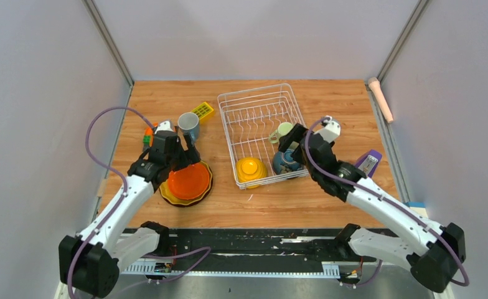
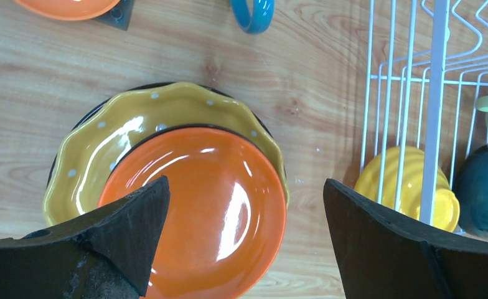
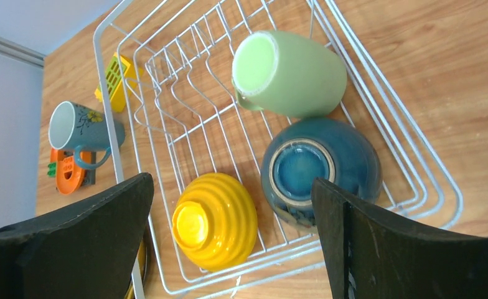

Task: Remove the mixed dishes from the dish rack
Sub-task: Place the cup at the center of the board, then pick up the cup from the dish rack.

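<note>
The white dish rack (image 1: pixel 254 88) stands at the middle back of the table. Inside it a yellow bowl (image 1: pixel 251 170) and a dark bowl (image 1: pixel 286 162) lie upside down, and a pale green mug (image 1: pixel 283 131) lies on its side. Left of the rack sit a stack of plates, orange plate (image 2: pixel 210 205) on yellow plate (image 2: pixel 104 137) on a dark one, and a blue mug (image 1: pixel 189 124). My left gripper (image 2: pixel 244 182) hangs open and empty above the orange plate. My right gripper (image 3: pixel 232 180) hovers open over the rack (image 3: pixel 416 156), above the green mug and dark bowl (image 3: pixel 319 168).
A small yellow studded brick (image 1: pixel 203 111) lies behind the blue mug, and an orange round gadget (image 1: pixel 147 136) lies left of it. A purple object (image 1: pixel 369 163) sits by my right arm. A pink roll (image 1: pixel 381 99) leans at the right wall. Grey walls close three sides.
</note>
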{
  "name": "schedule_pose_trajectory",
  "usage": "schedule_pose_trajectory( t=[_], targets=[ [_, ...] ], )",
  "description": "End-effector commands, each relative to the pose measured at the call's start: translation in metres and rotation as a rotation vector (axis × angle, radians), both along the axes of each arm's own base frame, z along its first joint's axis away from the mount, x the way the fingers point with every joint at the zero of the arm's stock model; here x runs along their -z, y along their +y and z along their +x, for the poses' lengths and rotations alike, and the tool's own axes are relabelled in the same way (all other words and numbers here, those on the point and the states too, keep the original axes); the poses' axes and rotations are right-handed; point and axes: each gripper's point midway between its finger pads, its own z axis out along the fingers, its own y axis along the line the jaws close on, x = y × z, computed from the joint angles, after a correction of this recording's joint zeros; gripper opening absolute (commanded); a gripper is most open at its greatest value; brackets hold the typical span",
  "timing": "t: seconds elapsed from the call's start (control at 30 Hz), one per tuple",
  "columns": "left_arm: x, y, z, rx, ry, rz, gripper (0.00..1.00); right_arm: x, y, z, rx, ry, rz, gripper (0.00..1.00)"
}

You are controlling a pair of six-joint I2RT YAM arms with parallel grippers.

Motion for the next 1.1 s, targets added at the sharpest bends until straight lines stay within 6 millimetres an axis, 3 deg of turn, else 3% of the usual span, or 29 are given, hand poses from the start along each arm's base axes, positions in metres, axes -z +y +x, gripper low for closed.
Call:
schedule_pose_trajectory(
  t=[0.0,0.2,0.53,0.77,1.07],
  targets=[
    [-0.010,0.006,-0.011,-0.020,-0.043,-0.015,1.00,-0.003,0.004,0.029,-0.078,0.079,-0.094,1.00],
    [-0.013,0.004,-0.013,-0.017,-0.048,-0.036,1.00,0.013,0.001,0.073,-0.010,0.182,-0.242,1.00],
    [-0.003,-0.003,-0.010,-0.003,-0.018,-0.053,1.00,0.029,0.007,0.129,0.166,0.254,-0.264,1.00],
    [-0.007,-0.004,-0.010,0.001,-0.035,-0.064,1.00,0.049,0.014,0.145,0.191,0.307,-0.295,1.00],
    [-0.007,-0.008,-0.009,0.013,-0.037,-0.078,1.00,0.087,0.004,0.142,0.246,0.411,-0.370,1.00]
  ],
)
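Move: The green cup lies in the rack about 13 cm ahead of the right gripper, practically in line with it sideways and roughly 11 cm lower. On the near side of the cup the upturned blue bowl sits almost under the gripper, 2 cm ahead and 13 cm down; the yellow bowl is some 13 cm to the gripper's left, 2 cm back and equally low. From the left gripper the green cup is about 12 cm ahead, 34 cm to the right and 5 cm down. Send the right gripper forward about 14 cm from above the blue bowl to the green cup, sinking some 7 cm as it goes, with the last bit almost straight down. Meanwhile tip the fingers about 20 degrees further down, roll the hand's left side down by a similar amount and turn slightly clockwise. Keep the fingers wide open, bringing them to either side of the cup, the right finger close by its side. ##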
